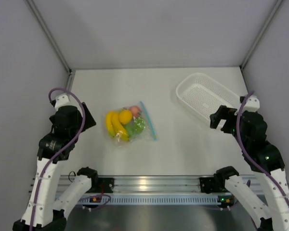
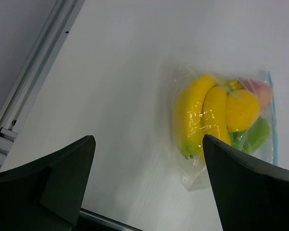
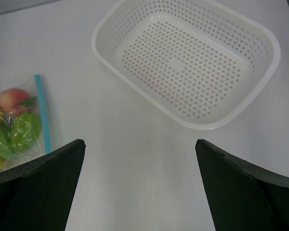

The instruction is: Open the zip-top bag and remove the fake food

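The zip-top bag [image 1: 135, 131] lies flat mid-table, its blue zip strip [image 1: 148, 120] on the right side. Inside are the fake food pieces: a yellow banana bunch [image 1: 114, 125], a yellow-orange round fruit [image 1: 125, 116], a pink peach [image 1: 135, 110] and green pieces [image 1: 135, 127]. The bag also shows in the left wrist view [image 2: 223, 122] and at the left edge of the right wrist view [image 3: 19, 130]. My left gripper [image 1: 86, 121] is open and empty, left of the bag. My right gripper [image 1: 217, 119] is open and empty, far right of it.
A white perforated basket [image 1: 189, 94] stands empty at the back right, just beyond my right gripper; it fills the top of the right wrist view [image 3: 108, 53]. Grey walls enclose the table on three sides. A metal rail [image 1: 149, 185] runs along the near edge.
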Available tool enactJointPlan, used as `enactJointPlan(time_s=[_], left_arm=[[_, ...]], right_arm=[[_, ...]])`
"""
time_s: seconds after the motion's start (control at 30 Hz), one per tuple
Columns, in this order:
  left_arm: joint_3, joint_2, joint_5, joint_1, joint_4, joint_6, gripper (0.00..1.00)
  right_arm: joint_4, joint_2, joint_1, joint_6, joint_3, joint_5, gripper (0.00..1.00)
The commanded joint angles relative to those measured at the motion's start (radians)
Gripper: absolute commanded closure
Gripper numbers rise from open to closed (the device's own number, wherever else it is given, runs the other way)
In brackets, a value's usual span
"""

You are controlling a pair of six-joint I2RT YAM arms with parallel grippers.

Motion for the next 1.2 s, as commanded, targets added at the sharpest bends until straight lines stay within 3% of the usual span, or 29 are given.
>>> enactJointPlan(time_s=[0.0, 0.27, 0.37, 0.47, 0.6, 0.77, 1.17], left_arm=[[0.031, 0.023, 0.007, 0.0, 0.015, -0.006, 0.01], [0.064, 0.187, 0.105, -0.001, 0.038, -0.063, 0.01], [0.087, 0.27, 0.053, -0.026, 0.046, -0.092, 0.01], [0.129, 0.357, -0.036, -0.13, 0.046, -0.132, 0.01], [0.218, 0.521, -0.192, -0.352, 0.037, -0.19, 0.01], [0.309, 0.708, -0.28, -0.558, 0.034, -0.243, 0.01], [0.61, 1.237, -0.447, -0.84, -0.101, -0.319, 0.04]], right_arm=[[0.067, 0.006, -0.012, 0.01, 0.007, -0.02, 0.01], [0.102, 0.006, -0.012, 0.018, -0.039, -0.072, 0.01], [0.123, 0.012, -0.012, 0.031, -0.059, -0.094, 0.01], [0.129, 0.032, -0.012, 0.036, -0.071, -0.118, 0.0], [0.12, 0.043, -0.012, 0.025, -0.088, -0.12, 0.01], [0.1, 0.012, -0.012, 0.021, -0.088, -0.085, 0.0], [0.045, -0.072, -0.012, 0.002, -0.062, -0.019, 0.01]])
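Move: The bag's zip strip lies roughly 16 cm ahead of my left hand, 26 cm to its right and 26 cm below. On the strip's left, inside the bag, the peach is some 7 cm over and 6 cm farther out, the green pepper 5 cm over and 2 cm nearer me, and the bananas about 17 cm over and 2 cm nearer. From my right hand the strip is about 17 cm ahead, 27 cm left and 27 cm below. I swing my left hand some 29 cm to the right across the bag towards its blue zip strip, first easing forward about 8 cm and down, then mostly right and sinking, about 13 cm lower in all. The wrist tips down and turns clockwise some 20 degrees with its left side rising, fingers still wide open, touching nothing. My right hand dips about 3 cm with a slight left drift, then comes partly back. ##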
